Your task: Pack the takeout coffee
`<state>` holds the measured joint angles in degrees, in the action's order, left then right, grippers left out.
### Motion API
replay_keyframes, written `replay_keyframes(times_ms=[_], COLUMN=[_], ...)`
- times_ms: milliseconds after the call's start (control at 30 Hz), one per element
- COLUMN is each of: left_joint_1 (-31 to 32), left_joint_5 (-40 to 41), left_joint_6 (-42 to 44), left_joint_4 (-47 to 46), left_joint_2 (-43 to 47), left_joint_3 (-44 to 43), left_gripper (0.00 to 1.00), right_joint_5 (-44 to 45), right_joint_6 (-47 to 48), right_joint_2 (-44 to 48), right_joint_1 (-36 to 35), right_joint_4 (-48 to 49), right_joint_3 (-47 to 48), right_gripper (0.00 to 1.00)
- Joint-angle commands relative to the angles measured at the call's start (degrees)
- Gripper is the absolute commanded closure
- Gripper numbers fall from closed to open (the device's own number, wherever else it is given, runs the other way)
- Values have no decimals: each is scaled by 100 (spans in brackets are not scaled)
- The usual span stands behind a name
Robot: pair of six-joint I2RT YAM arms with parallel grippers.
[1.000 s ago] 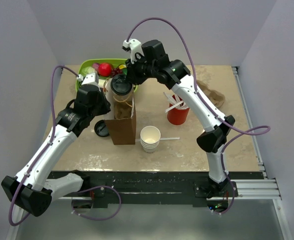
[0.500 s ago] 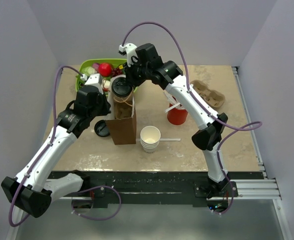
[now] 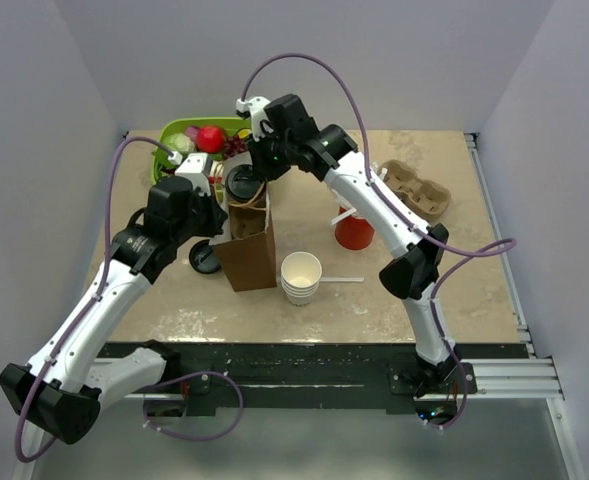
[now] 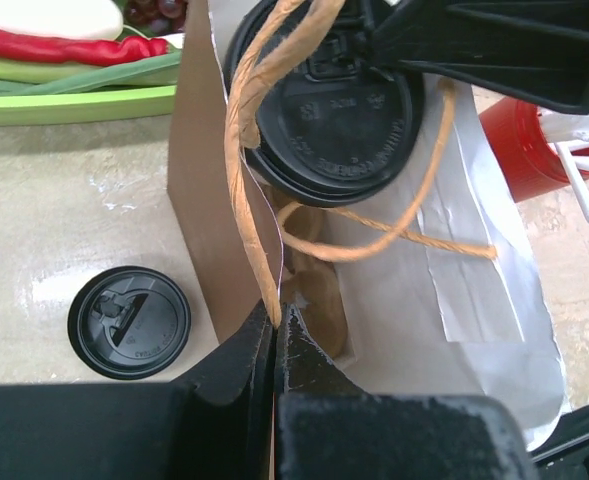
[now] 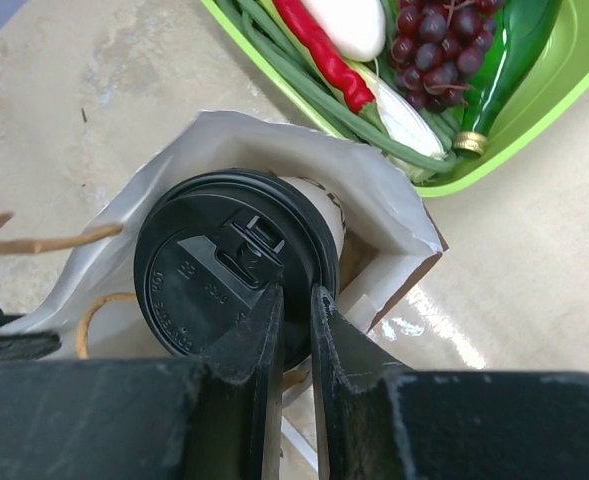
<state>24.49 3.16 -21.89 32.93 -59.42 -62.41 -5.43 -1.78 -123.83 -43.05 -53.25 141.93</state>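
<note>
The takeout coffee [image 3: 241, 184], a white cup with a black sip lid [image 5: 224, 275], sits in the open mouth of a brown paper bag [image 3: 246, 250]. My right gripper [image 5: 294, 295] is shut on the rim of the lid and holds the cup at the far end of the bag [image 5: 394, 215]. My left gripper [image 4: 277, 312] is shut on the near left edge of the bag [image 4: 209, 200] by its twine handle [image 4: 249, 130], holding the mouth open. The lid also shows in the left wrist view [image 4: 334, 100].
A loose black lid [image 3: 203, 257] lies left of the bag [image 4: 129, 321]. A stack of lidless white cups [image 3: 301, 276] stands right of it. A red cup with stirrers [image 3: 355, 230], a cardboard cup carrier [image 3: 414, 190] and a green tray of produce [image 3: 189, 135] are behind.
My right gripper has carried the coffee down into the bag's mouth. My left arm shifted a little while holding the bag edge.
</note>
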Motion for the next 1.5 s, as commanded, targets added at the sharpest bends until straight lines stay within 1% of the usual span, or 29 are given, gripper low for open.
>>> replay_keyframes(times_ms=[0,133,200,267,500,633,767,900,1200,1267,1333,1433,1467], left_joint_1=[-15,-23,-15,-14,-14,-14,-14,-23,-23,-15,-14,-23,-15], left_joint_5=[-289,0,114,106,45,27,45,36,36,45,62,71,80], left_joint_6=[97,-25,-78,-96,-61,-70,-96,-87,-122,-123,-131,-140,-140], left_joint_4=[-190,-111,-23,-14,-67,-67,-102,-137,-146,-137,-120,-102,-94], left_joint_2=[132,106,97,114,132,106,97,62,88,88,80,36,27], left_joint_3=[106,89,63,45,54,63,80,106,115,106,107,106,106], left_gripper=[100,100,100,100,100,100,100,100,100,100,100,100,100], right_joint_5=[534,534,709,912,1176,1272,1027,1123,1246,1308,1430,1615,1615], right_joint_6=[-323,-261,-279,-340,-735,-1034,-1210,-1368,-1729,-1791,-1843,-1896,-1905], right_joint_2=[-27,-18,25,17,-176,-334,-414,-493,-502,-511,-502,-510,-511], right_joint_1=[-98,-204,-265,-301,-336,-336,-336,-336,-327,-327,-327,-327,-327], right_joint_4=[131,52,61,87,-1,-307,-571,-791,-695,-651,-643,-625,-625], right_joint_3=[19,-234,-402,-455,-376,-227,-236,-165,-367,-376,-385,-368,-368], right_gripper=[100,100,100,100,100,100,100,100,100,98,92,91,88])
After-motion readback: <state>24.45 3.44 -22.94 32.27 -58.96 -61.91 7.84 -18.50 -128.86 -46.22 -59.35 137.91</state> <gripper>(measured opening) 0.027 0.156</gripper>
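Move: The right hand holds the lidded coffee already inside the mouth of the paper bag; the bag's middle lies about 5 cm back, 5 cm left and 15 cm below that hand. The white cup stack stands some 13 cm back and 7 cm right of it, the loose black lid 4 cm back and 19 cm left, the vegetable basket 19 cm ahead and 17 cm left, all over 20 cm lower. From the left hand, at the bag's near rim, the bag's middle is about 5 cm ahead, 5 cm right and 12 cm below. Keeping its narrow pinch at the edge of the coffee's lid, the right hand sinks about 9 cm into the far half of the bag, easing briefly partway, while its fingers tip more steeply down; it then stops lowering but goes on turning clockwise, nearly 20 degrees in all. The left hand stays put with its fingers shut on the bag's near left rim, steadying the bag as the right fingers follow the coffee in past the rim. ##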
